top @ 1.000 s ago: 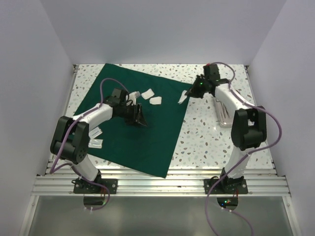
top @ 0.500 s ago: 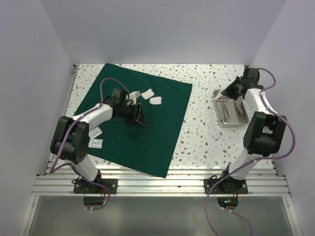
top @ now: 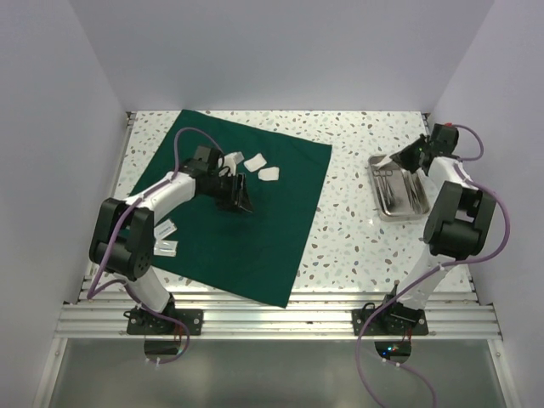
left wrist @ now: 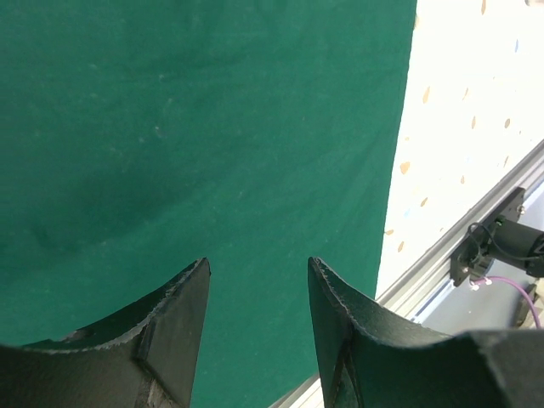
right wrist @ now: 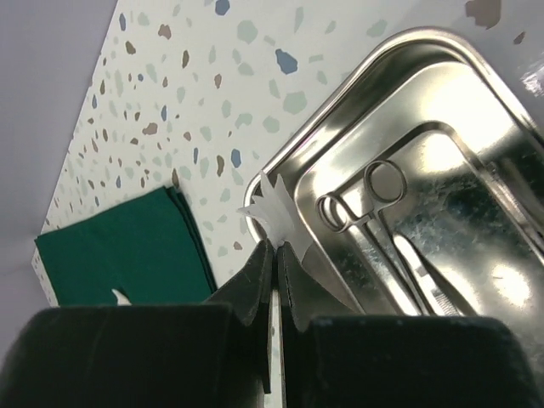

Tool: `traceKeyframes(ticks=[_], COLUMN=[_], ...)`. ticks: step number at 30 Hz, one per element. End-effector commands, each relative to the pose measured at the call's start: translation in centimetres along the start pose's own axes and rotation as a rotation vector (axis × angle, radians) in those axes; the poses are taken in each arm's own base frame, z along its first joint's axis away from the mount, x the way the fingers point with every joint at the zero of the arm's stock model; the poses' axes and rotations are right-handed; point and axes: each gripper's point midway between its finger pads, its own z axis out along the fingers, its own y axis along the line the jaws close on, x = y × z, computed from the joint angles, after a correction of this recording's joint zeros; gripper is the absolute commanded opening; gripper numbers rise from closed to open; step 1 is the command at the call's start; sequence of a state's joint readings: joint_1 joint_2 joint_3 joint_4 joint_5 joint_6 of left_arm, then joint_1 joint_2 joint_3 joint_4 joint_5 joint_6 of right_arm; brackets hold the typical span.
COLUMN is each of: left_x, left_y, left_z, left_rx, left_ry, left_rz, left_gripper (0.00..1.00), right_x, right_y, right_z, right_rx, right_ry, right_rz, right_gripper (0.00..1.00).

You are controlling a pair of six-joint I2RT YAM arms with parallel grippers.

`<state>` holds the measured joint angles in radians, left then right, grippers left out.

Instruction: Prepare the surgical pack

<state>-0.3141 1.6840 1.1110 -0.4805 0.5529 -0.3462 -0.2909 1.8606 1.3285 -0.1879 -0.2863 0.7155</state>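
The dark green cloth (top: 255,229) lies spread flat on the left half of the table. Three white gauze pads (top: 253,161) lie near its far edge, and two sealed packets lie by my left arm. My left gripper (top: 238,197) hovers over the cloth's middle, open and empty (left wrist: 257,265). The steel tray (top: 396,216) sits at the right, with thin metal instruments (right wrist: 365,195) inside. My right gripper (right wrist: 278,246) is shut on a small gauze pad (right wrist: 274,211) just above the tray's far left corner (top: 393,161).
The speckled table (top: 348,221) shows between the cloth and the tray. White walls close in the left, far and right sides. An aluminium rail (top: 272,319) runs along the near edge, by the arm bases.
My right arm carried the gauze pad from the cloth's right corner across to the tray's far left corner. My left gripper shifted slightly toward the far side and stayed open.
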Motion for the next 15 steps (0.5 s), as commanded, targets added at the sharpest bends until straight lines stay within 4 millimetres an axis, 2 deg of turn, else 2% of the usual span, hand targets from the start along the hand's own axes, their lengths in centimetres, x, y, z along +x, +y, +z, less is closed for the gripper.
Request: traceKeyframes(ticks=[1, 3, 8, 15], left_x=[-1.2, -1.6, -1.9, -2.1], left_y=[0.4, 0.5, 0.7, 0.7], left_z=[-0.5, -0.6, -0.5, -0.4], left_rx=[-0.027, -0.035, -0.046, -0.042], left_ry=[-0.003, -0.004, -0.002, 0.0], left_rz=[0.029, 0.031, 0.021, 0.016], left_gripper=[0.54, 0.54, 0.54, 0.54], right_x=[-1.2, -1.4, -0.1, 0.3], right_y=[-0.9, -2.0, -4.8, -6.8], right_z=[1.4, 2.1, 4.4, 4.5], right_rx=[-0.02, -0.003, 0.055, 0.159], right_ry=[-0.024, -0.025, 0.042, 0.074], right_rz=[0.032, 0.041, 0.053, 0.066], right_gripper=[0.0, 0.0, 0.0, 0.0])
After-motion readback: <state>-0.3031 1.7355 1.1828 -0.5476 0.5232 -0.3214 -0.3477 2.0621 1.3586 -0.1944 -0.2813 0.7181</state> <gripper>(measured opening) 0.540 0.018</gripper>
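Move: The right hand still pinches a gauze above the far part of the metal tray. The tray's middle lies about 6 cm back, 3 cm to the right and some 11 cm below. In the tray, the scissors lie about 8 cm back and 1 cm left of this hand. The green cloth's far right corner is some 20 cm left and 9 cm farther out. From the left hand, the tray is about 49 cm right and 9 cm ahead. Lower the right gripper about 9 cm into the far end of the tray, easing it some 3 cm to the right during the first part of the descent, then stop. Tip the fingers about 10 degrees more steeply down on the way, and keep them shut on the gauze as it comes down to the tray floor. ##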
